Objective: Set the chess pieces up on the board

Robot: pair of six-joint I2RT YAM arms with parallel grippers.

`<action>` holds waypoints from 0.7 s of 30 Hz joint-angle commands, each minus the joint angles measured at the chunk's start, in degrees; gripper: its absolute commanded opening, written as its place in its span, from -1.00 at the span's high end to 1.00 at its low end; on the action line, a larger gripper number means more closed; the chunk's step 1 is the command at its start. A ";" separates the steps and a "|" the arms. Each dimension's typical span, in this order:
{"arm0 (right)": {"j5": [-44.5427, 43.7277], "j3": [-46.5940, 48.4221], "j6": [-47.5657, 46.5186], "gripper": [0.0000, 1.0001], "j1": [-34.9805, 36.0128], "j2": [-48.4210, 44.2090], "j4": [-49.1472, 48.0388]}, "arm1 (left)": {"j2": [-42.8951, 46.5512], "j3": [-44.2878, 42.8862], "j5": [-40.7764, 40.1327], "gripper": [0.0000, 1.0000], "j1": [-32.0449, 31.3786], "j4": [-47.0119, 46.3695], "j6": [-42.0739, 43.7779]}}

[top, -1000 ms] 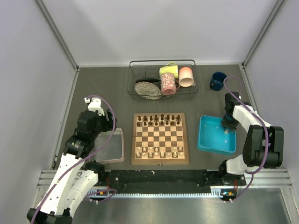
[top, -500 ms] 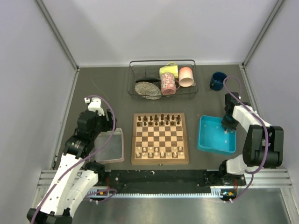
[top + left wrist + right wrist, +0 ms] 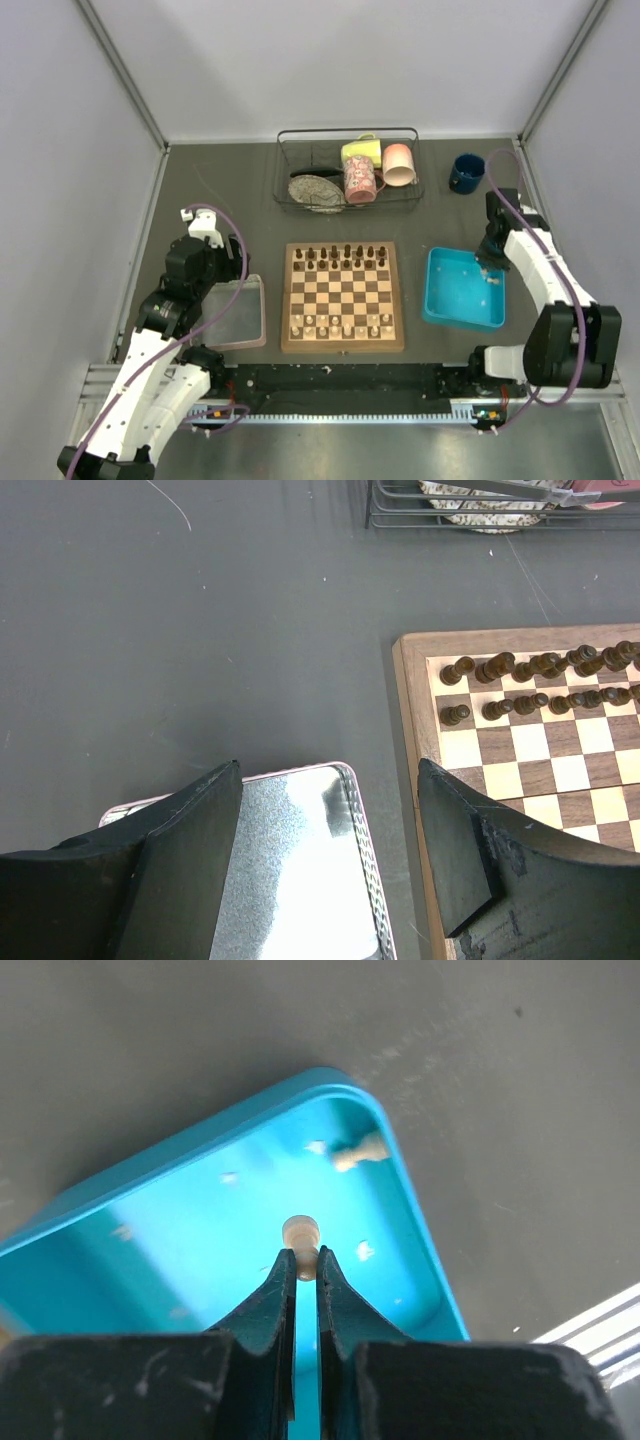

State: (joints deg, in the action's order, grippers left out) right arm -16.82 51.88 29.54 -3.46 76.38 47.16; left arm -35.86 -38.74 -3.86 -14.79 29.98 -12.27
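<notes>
The board (image 3: 343,345) lies at the table's centre, with dark chess pieces (image 3: 340,255) in its far two rows and pale chess pieces (image 3: 340,325) in its near two rows. My right gripper (image 3: 302,1252) is shut on a pale cream piece (image 3: 302,1228), held above the blue tray (image 3: 200,1220). Another pale piece (image 3: 358,1152) lies on its side near the tray's corner. From above, the right gripper (image 3: 490,256) hangs over the far right of the blue tray (image 3: 455,300). My left gripper (image 3: 330,780) stands open and empty above the clear pinkish tray (image 3: 290,880), left of the board (image 3: 410,710).
A wire basket (image 3: 347,172) with mugs and a plate stands at the back. A dark blue mug (image 3: 466,173) sits to its right, just beyond the right arm. The pinkish tray (image 3: 235,312) lies close against the board's left edge.
My right gripper has shut on the pale piece and lifted it, the arm stretching a little further back. The left arm has not moved.
</notes>
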 commanded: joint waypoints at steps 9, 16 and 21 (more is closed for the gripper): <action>-1.90 21.94 6.75 1.00 35.85 -0.55 8.83 | -0.18 0.25 0.61 -0.50 -0.33 -2.91 0.41; -1.46 24.76 12.29 1.00 52.22 8.50 8.83 | -0.09 0.25 0.78 -0.50 -0.33 -2.99 0.41; -1.29 26.08 15.19 1.00 59.00 14.05 8.22 | 0.08 0.25 0.69 -0.50 -0.42 -2.99 0.41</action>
State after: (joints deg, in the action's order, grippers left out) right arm -17.78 74.74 40.80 51.33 87.70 54.28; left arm -35.88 -38.74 -3.84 -14.87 29.98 -12.27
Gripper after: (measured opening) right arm 0.030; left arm 0.752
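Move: The right hand grips a white piece; its likely place, right of centre in the front white rank, is about 31 cm left, 14 back and 4 below. The piece ending that rank on the right is some 25 cm left and 13 back; the nearest black pawn is 26 left, 1 ahead. The blue tray's middle is 5 left, 5 back. From the left hand, that place is roughly 30 cm right, 14 back. The right hand keeps its pinched white piece, arcing about 29 cm left over the board, turning 45 degrees counter-clockwise. ##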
